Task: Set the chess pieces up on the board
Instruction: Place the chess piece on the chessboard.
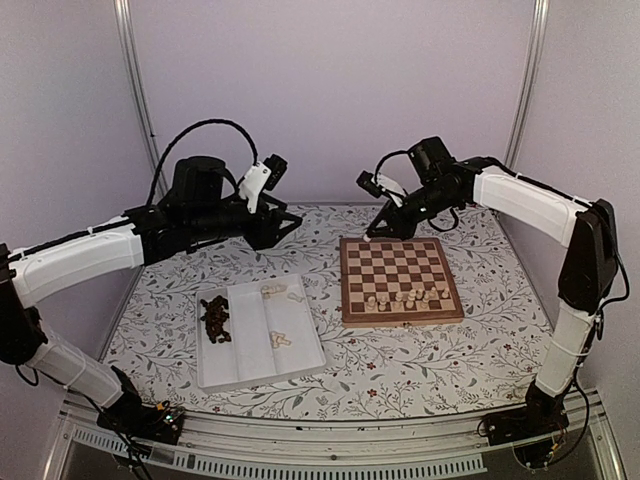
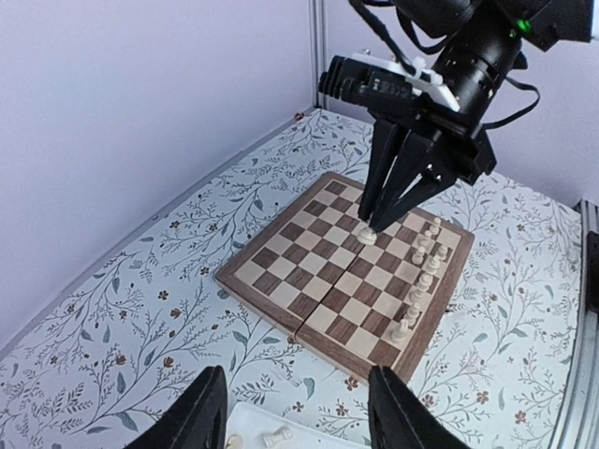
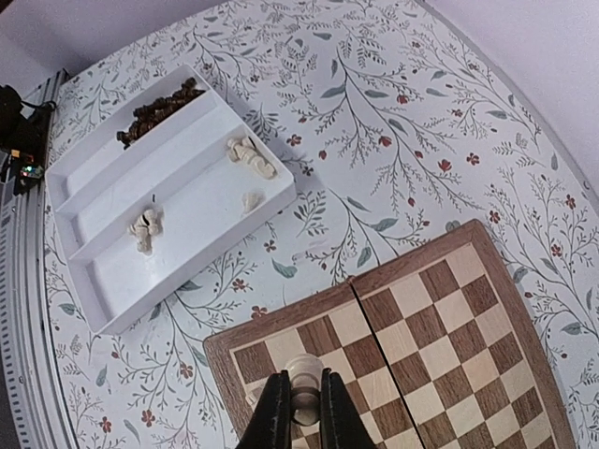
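Observation:
The board [image 1: 395, 262] lies right of centre, with a row of cream chess pieces [image 1: 405, 297] along its near side. My right gripper [image 1: 377, 233] hangs over the board's far left corner, shut on a cream piece [image 3: 301, 367]. In the left wrist view that piece [image 2: 368, 236] is held high above the board [image 2: 299, 271]. The left gripper [image 1: 292, 222] is open and empty, raised above the table left of the board, with its fingers [image 2: 192, 416] about half apart. Dark chess pieces [image 1: 215, 320] are heaped in the tray's left compartment.
A white three-compartment tray [image 1: 250, 345] lies left of the board. Loose cream pieces [image 1: 280, 339] lie in its right compartment. The flowered tablecloth [image 1: 400, 360] covers the table. Pale walls and metal posts close in the back and sides.

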Available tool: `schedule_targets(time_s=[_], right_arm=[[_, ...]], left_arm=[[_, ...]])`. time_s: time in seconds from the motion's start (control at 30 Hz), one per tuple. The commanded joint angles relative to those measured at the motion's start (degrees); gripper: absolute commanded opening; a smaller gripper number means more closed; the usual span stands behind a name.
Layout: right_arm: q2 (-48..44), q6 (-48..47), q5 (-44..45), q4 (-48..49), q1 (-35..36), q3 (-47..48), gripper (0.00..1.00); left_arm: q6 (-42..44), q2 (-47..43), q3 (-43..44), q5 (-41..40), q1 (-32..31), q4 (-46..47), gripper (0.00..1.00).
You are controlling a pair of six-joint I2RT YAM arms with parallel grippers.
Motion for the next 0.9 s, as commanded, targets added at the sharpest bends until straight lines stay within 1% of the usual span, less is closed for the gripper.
schedule_targets(time_s=[0.0, 0.23, 0.33, 0.5, 0.87], right_arm=[[-1.8, -4.7, 6.5, -4.5, 0.3, -2.9, 0.03], [-0.9, -7.0, 18.3, -6.9, 0.1, -6.9, 0.02], [-0.6, -7.8, 21.3, -7.5, 0.1, -8.5, 0.02], [1.7, -7.6, 22.8, -9.7, -0.2, -8.7, 0.01], [4.3, -6.4, 22.1, -9.3, -0.7, -11.4, 0.01]], left_arm=[[1.1, 0.0, -3.8, 2.9, 2.0, -0.8, 0.52], [0.4, 0.1, -6.0, 3.7, 3.6, -0.8, 0.52], [0.2, 0.5, -5.8, 4.2, 3.7, -1.2, 0.52], [-0.2, 1.0, -5.5, 4.3, 3.8, -1.8, 0.52], [-0.2, 1.8, -5.5, 5.1, 3.8, -2.0, 0.52]])
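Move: The held cream chess piece is bound for an open square about midway along the board's second row. That square lies some 10 cm to the right hand's right, 2 cm back and 17 cm below. Behind it runs the near row of pieces: its left-end piece about 2 cm right and 5 cm back, its right-end piece roughly 18 cm right and 5 cm back, both some 16 cm down. From the left hand, the square is about 25 cm right, 2 cm ahead and 25 cm below. The cream piece, still pinched in the right hand's shut fingers, is carried down about 12 cm and some 8 cm to the right, over the board towards the middle of the near row of pieces, while the wrist tips about 30 degrees so the fingers point more steeply down. The empty left hand sinks about 6 cm, fingers staying half open. ##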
